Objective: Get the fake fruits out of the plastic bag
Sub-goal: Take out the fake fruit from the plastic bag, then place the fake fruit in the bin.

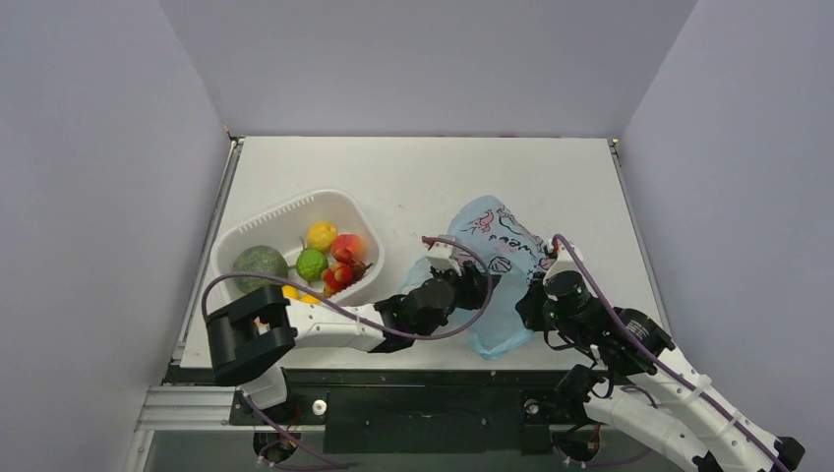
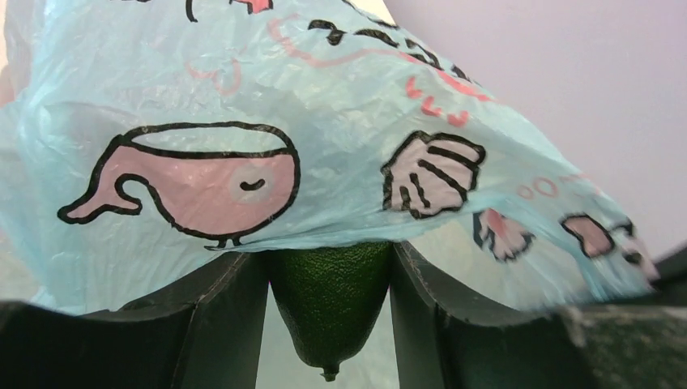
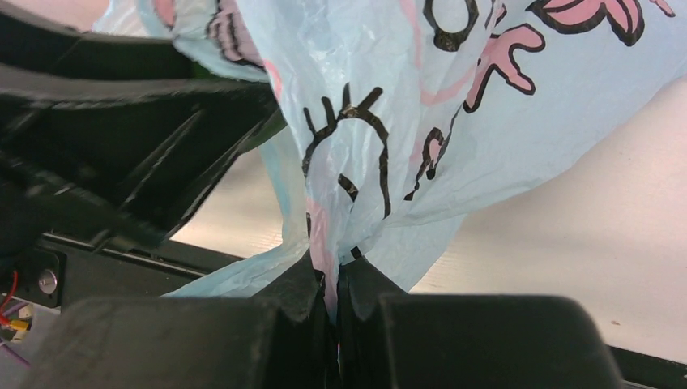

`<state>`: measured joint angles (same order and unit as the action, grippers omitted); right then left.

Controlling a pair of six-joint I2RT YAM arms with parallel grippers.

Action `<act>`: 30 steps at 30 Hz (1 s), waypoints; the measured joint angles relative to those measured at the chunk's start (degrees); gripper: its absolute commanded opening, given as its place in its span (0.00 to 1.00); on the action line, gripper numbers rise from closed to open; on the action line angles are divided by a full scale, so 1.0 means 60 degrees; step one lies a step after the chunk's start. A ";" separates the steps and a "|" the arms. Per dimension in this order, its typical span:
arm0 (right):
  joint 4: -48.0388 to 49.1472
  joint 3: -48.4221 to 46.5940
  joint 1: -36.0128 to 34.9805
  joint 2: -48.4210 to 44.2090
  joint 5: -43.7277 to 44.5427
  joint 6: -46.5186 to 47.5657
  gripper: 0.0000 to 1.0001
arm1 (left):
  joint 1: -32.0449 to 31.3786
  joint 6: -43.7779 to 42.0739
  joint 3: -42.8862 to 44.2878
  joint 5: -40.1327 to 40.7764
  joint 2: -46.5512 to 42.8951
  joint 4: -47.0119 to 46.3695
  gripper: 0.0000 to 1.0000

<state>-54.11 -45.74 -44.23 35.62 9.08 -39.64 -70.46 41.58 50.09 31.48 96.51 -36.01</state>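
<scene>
The light-blue plastic bag (image 1: 502, 246) with pink prints lies crumpled on the table at centre right. My left gripper (image 1: 476, 282) reaches into its near left side. In the left wrist view the left gripper (image 2: 328, 271) is shut on a dark green oblong fake fruit (image 2: 328, 312), whose stem end pokes out from under the bag's film (image 2: 324, 121). My right gripper (image 1: 539, 298) holds the bag's near right edge. In the right wrist view the right gripper (image 3: 332, 279) is shut on a pinch of the bag (image 3: 454, 121). Red fake fruits (image 1: 338, 276) lie in the tub.
A white slotted tub (image 1: 295, 208) stands at the left. It holds a large green melon (image 1: 260, 264), a yellow piece (image 1: 321, 234), a lime-green piece (image 1: 312, 264) and a peach-coloured piece (image 1: 347, 246). The left arm's black fingers (image 3: 121, 130) cross the right wrist view.
</scene>
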 measured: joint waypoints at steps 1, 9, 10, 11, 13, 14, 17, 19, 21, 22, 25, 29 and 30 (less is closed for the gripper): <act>0.0000 0.0000 0.0000 0.0029 0.0011 0.0000 0.00 | 0.0000 0.0197 -0.0182 -0.0211 -0.0335 0.0226 0.00; 0.0000 0.0000 0.0000 0.0051 0.0131 0.0047 0.00 | 0.0146 0.1508 -0.1508 -0.1781 -0.2568 0.2029 0.00; 0.0000 0.0004 0.0000 0.0055 0.0142 0.0062 0.00 | 0.0182 0.1588 -0.1617 -0.1967 -0.2867 0.2262 0.00; 0.0000 0.0004 0.0000 0.0055 0.0164 0.0066 0.00 | 0.0211 0.1668 -0.1701 -0.2120 -0.3104 0.2433 0.00; -0.0004 0.0004 0.0000 0.0055 0.0193 0.0098 0.00 | 0.0273 0.1800 -0.1912 -0.2437 -0.3738 0.2787 0.00; -0.0004 0.0004 0.0000 0.0055 0.0204 0.0113 0.00 | 0.0295 0.1847 -0.2051 -0.2590 -0.4091 0.2932 0.00; -0.0004 0.0000 0.0000 0.0055 0.0251 0.0175 0.00 | 0.0335 0.2022 -0.2481 -0.2758 -0.5278 0.3566 0.00; -0.0007 0.0004 0.0000 0.0055 0.0280 0.0208 0.00 | 0.0342 0.2102 -0.2765 -0.2714 -0.6247 0.4098 0.00; -0.0007 0.0004 0.0000 0.0055 0.0280 0.0229 0.00 | 0.0342 0.2167 -0.2994 -0.2514 -0.7227 0.4652 0.00; -0.0004 0.0004 0.0000 0.0055 0.0280 0.0237 0.00 | 0.0353 0.2189 -0.3096 -0.2339 -0.7810 0.5013 0.00; 0.0004 0.0004 0.0000 0.0055 0.0277 0.0248 0.00 | 0.0463 0.2215 -0.3286 -0.1661 -0.9464 0.6116 0.00; 0.0007 0.0022 0.0000 0.0051 0.0266 0.0270 0.00 | 0.0845 0.2084 -0.3162 -0.0831 -1.0466 0.7683 0.00; 0.0007 0.0025 -0.0004 0.0051 0.0262 0.0277 0.00 | 0.0947 0.1985 -0.3042 -0.0692 -1.0444 0.8040 0.00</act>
<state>-54.06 -45.58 -44.25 35.92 10.66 -37.98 -64.77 53.49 31.83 27.33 33.85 12.23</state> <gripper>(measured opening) 0.003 0.460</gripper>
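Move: The left hand already grips the green fruit at the bag's mouth; the white tub's middle lies about 41 cm to its left, 9 cm ahead and 11 cm below. The red berry bunch in the tub is some 30 cm left and 6 cm ahead, the plastic bag's middle about 5 cm ahead and 4 cm right. From the right hand, still pinching the bag, the tub is roughly 50 cm left and 18 cm ahead. Left hand draws the green fruit back-left, then up, about 20 cm leftward in all, towards the white tub. ##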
